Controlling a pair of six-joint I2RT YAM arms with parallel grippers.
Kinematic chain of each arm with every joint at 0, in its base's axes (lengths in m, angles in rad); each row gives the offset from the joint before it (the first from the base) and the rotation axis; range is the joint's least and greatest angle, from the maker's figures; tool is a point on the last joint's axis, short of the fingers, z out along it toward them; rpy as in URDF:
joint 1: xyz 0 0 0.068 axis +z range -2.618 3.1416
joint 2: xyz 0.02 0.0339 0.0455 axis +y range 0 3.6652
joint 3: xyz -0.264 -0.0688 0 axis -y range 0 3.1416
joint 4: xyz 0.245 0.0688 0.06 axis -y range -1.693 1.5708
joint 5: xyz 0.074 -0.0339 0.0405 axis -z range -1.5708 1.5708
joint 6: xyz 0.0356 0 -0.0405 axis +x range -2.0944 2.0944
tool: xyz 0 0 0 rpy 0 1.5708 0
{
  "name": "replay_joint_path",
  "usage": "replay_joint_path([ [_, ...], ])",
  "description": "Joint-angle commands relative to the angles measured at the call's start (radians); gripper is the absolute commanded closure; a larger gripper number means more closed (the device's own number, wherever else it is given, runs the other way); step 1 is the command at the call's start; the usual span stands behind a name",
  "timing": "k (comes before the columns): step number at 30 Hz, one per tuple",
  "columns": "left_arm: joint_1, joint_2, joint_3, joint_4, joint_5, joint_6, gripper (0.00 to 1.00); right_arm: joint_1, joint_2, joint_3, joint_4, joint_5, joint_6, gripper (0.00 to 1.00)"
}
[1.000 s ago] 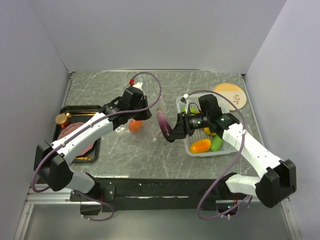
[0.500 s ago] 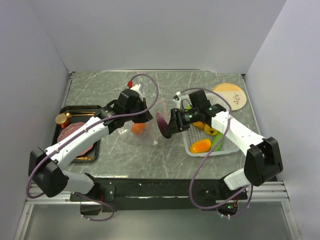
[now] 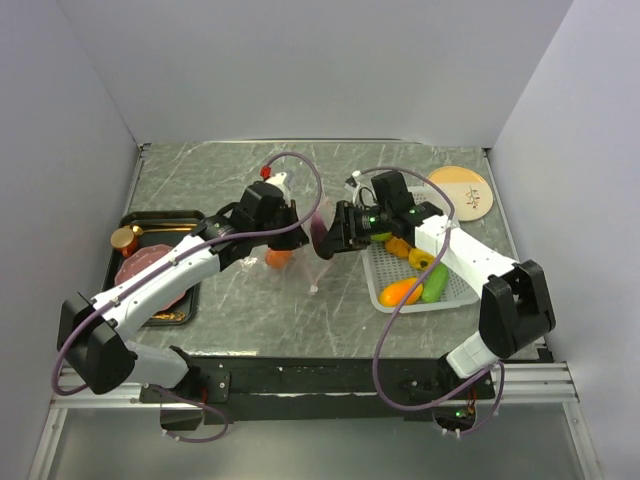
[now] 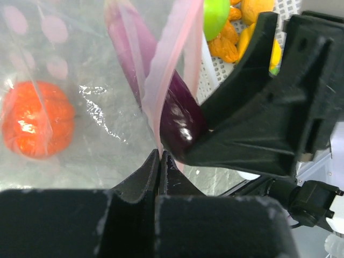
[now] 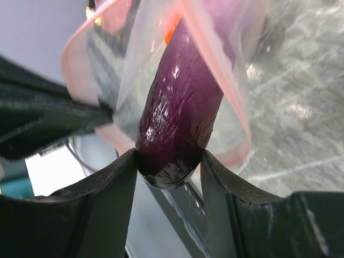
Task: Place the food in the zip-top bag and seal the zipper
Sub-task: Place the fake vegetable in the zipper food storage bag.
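Observation:
My left gripper (image 4: 160,153) is shut on the pale pink zipper (image 4: 172,59) and holds the mouth of the clear zip-top bag (image 3: 300,265) up. A red-orange tomato (image 4: 36,119) lies inside the bag. The right gripper (image 5: 169,161) is shut on the blunt end of the purple eggplant (image 5: 180,107). The eggplant's tip is inside the bag's mouth, between the two pink strips (image 5: 215,59). In the top view both grippers (image 3: 296,235) (image 3: 330,243) meet at the table's middle. More food lies in the white basket (image 3: 372,285): mango (image 3: 400,292), cucumber (image 3: 436,283), pepper (image 3: 415,257), lime (image 4: 215,16).
A black tray (image 3: 190,300) at the left holds a reddish slab (image 3: 150,268) and a small golden can (image 3: 125,239). A round orange plate (image 3: 462,190) lies at the back right. Grey walls close in the table on three sides.
The right gripper has carried the eggplant leftward from beside the basket into the bag's mouth. The left gripper, still pinching the zipper edge, has hardly moved.

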Motion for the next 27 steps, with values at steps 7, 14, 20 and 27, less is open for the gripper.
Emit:
replay_joint_path([
  [7, -0.011, 0.006, 0.078, 0.013, 0.035, -0.005, 0.99, 0.078, -0.041, 0.019, 0.129, 0.217, 0.115, 0.70],
  [14, -0.011, 0.015, 0.118, -0.027, -0.018, -0.001, 0.99, 0.094, -0.094, 0.020, 0.074, 0.354, 0.092, 0.27],
  [20, -0.004, 0.027, 0.211, -0.089, -0.087, 0.033, 0.99, 0.092, -0.229, -0.031, 0.093, 0.521, 0.090, 0.16],
  [27, 0.062, 0.047, 0.270, -0.130, -0.151, 0.042, 0.99, 0.051, -0.393, -0.124, 0.094, 0.685, 0.130, 0.15],
])
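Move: The right hand, gripping the eggplant by its thick end, has the bag's mouth about 3 cm to its left and 1 cm ahead, at roughly its own height, with the far end already inside. From it the tomato in the bag lies some 12 cm left, 3 cm back and 9 cm down, and the green apple about 12 cm right, 3 cm ahead and 8 cm down. The left hand, pinching the mouth's rim, has the eggplant roughly 5 cm right, 4 cm ahead and 5 cm below. The right hand pushes the eggplant a further 2 cm or so left and slightly forward through the bag's mouth, then spreads its half-open fingers wide to let go and backs out right and up, ending about 7 cm higher and turning some 25 degrees clockwise. The left hand keeps its pinch on the rim, easing up at first and then, as the right hand clears, hoisting the bag to about 7 cm higher and 3 cm forward. ##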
